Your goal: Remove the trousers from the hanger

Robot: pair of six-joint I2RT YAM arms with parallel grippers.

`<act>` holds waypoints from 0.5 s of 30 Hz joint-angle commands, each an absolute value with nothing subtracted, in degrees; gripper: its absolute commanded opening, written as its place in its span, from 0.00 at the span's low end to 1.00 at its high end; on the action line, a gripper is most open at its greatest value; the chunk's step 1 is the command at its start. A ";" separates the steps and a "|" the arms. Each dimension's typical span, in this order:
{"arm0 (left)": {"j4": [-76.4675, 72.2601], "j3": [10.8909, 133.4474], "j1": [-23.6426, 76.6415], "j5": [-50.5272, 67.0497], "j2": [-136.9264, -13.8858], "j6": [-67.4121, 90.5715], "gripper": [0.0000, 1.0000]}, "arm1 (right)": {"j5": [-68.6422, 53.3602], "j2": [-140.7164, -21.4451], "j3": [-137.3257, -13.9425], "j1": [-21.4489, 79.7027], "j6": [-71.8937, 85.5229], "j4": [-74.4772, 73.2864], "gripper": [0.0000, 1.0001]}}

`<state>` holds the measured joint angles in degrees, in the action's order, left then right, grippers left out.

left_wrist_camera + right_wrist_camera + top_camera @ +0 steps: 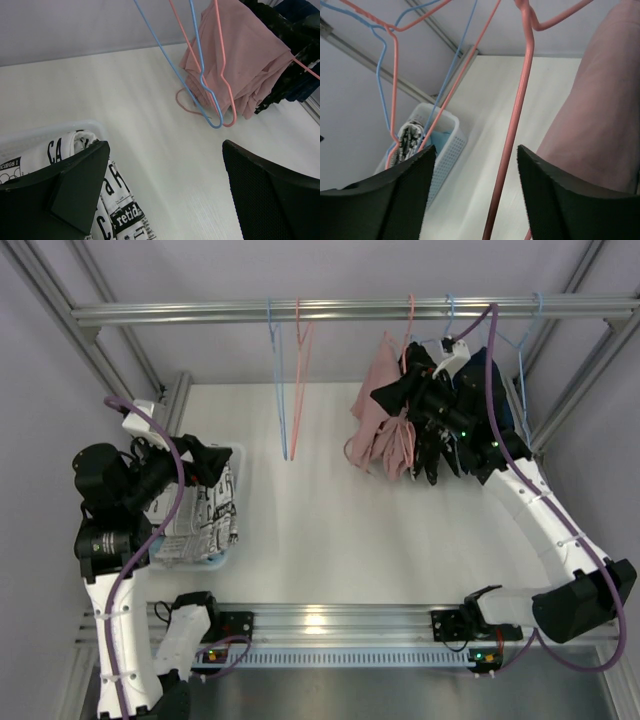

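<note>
The dusty pink trousers (383, 425) hang folded over a pink hanger (408, 325) on the rail; they also show in the left wrist view (245, 65) and the right wrist view (600, 115). My right gripper (405, 387) is open beside them, and the pink hanger's wire (512, 165) runs between its fingers (475, 148). The newsprint trousers (200, 520) lie in a white basket (238, 502) on the left, over the light blue trousers (437, 140). My left gripper (213, 462) is open and empty high above the newsprint cloth (117, 200).
An empty blue hanger (279, 390) and an empty pink hanger (300, 380) hang from the rail (200, 312) mid-left. A dark garment (480, 375) on a blue hanger hangs behind my right arm. Frame posts stand at both back corners.
</note>
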<state>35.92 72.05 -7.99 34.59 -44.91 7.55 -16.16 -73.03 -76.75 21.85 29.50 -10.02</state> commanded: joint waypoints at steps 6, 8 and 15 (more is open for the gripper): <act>32.08 71.10 -8.26 34.54 -44.74 6.68 0.99 | -24.34 -70.23 -73.13 19.43 39.72 4.04 0.28; 31.56 70.93 -8.26 34.72 -44.56 7.03 0.99 | -25.40 -69.18 -71.64 18.81 42.01 6.32 0.16; 28.39 69.17 -8.26 36.73 -43.07 8.26 0.99 | -28.73 -67.77 -73.30 16.53 47.37 10.63 0.00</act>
<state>33.63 69.76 -7.99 34.96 -44.03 7.64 -25.04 -71.64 -70.76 17.82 44.60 -0.34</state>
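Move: Between the right hand's open fingers runs the near side wire of the pink hanger, within about a centimetre of the hand point. The pink trousers hang on it roughly 8 cm ahead and 8 cm lower; the black trousers lie about 7 cm to the right, 8 cm ahead and 8 cm below. An empty pink hanger is some 18 cm left, 8 cm ahead. From the left hand, the wire is about 32 cm right and 12 cm ahead, near its height. Staying within a centimetre of its place, the right hand closes its fingers from about three-quarters open to shut, pinching the pink hanger's side wire below the neck. As the fingers close, the wrist rolls its left side up by some 15 degrees, with the fingertips dipping slightly. ##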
